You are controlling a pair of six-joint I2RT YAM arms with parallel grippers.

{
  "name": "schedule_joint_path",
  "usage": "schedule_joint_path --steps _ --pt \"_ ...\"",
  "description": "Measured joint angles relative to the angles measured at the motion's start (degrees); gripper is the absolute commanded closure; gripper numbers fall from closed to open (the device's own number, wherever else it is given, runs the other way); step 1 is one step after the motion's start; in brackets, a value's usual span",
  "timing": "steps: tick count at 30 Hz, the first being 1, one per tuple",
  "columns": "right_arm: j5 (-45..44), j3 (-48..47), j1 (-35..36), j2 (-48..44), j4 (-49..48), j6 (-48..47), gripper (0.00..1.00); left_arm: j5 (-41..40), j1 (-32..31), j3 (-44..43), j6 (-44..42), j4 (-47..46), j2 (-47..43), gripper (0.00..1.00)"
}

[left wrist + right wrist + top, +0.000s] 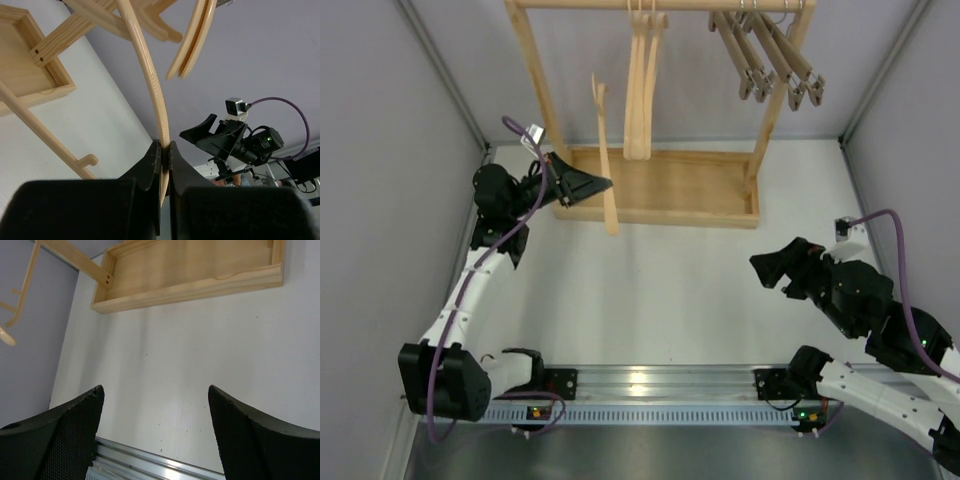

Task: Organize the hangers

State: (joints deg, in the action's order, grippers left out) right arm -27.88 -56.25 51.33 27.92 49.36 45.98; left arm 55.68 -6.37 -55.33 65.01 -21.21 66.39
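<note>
My left gripper (603,184) (165,145) is shut on a pale curved hanger (606,150) (150,80), pinching its thin arm edge-on. The hanger stands roughly upright in front of the rack's left post, off the rail. More pale curved hangers (640,80) (192,40) hang from the middle of the rack's top rail (580,5). Several brown-grey clamp-bar hangers (770,60) hang slanted at its right end. My right gripper (765,268) (156,390) is open over the bare white table, far from every hanger, with nothing between its fingers.
The pale wooden rack has a tray base (720,215) (190,287) at the back of the table. Grey walls close both sides. A metal rail (650,380) runs along the near edge between the arm bases.
</note>
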Motion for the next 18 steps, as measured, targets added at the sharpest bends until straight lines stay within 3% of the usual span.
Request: schedule_joint_path --steps 13,18 --pt "-0.07 -2.19 0.00 0.87 0.04 -0.85 0.18 -1.70 0.00 -30.75 -3.72 9.51 14.27 1.00" --pt "-0.07 -2.38 0.00 1.22 0.09 -0.92 0.18 -1.51 0.00 -37.07 -3.98 11.19 18.99 1.00"
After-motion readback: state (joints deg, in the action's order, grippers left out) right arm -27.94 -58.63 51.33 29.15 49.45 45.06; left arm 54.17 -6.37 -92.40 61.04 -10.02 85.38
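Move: The left hand already pinches a light wooden hanger by its near arm. The free stretch of rail it is bound for lies about 22 cm ahead, 3 cm left and 25 cm above that hand. The hung wooden hangers are some 20 cm ahead, 7 cm right and 17 cm up, the clip hangers 20 cm ahead and 30 cm right; the box is 23 cm ahead, 12 cm right, far below. From the right hand that rail spot is some 35 cm ahead and 37 cm left. Keeping its shut fingers on the near arm of the wooden hanger, the left hand lifts it about 11 cm and at the same time carries it some 7 cm forward, up towards the free rail left of the hung wooden hangers. The wrist tilts the hanger's far side up by about ten degrees, and the rise eases almost to a stop at the top. ##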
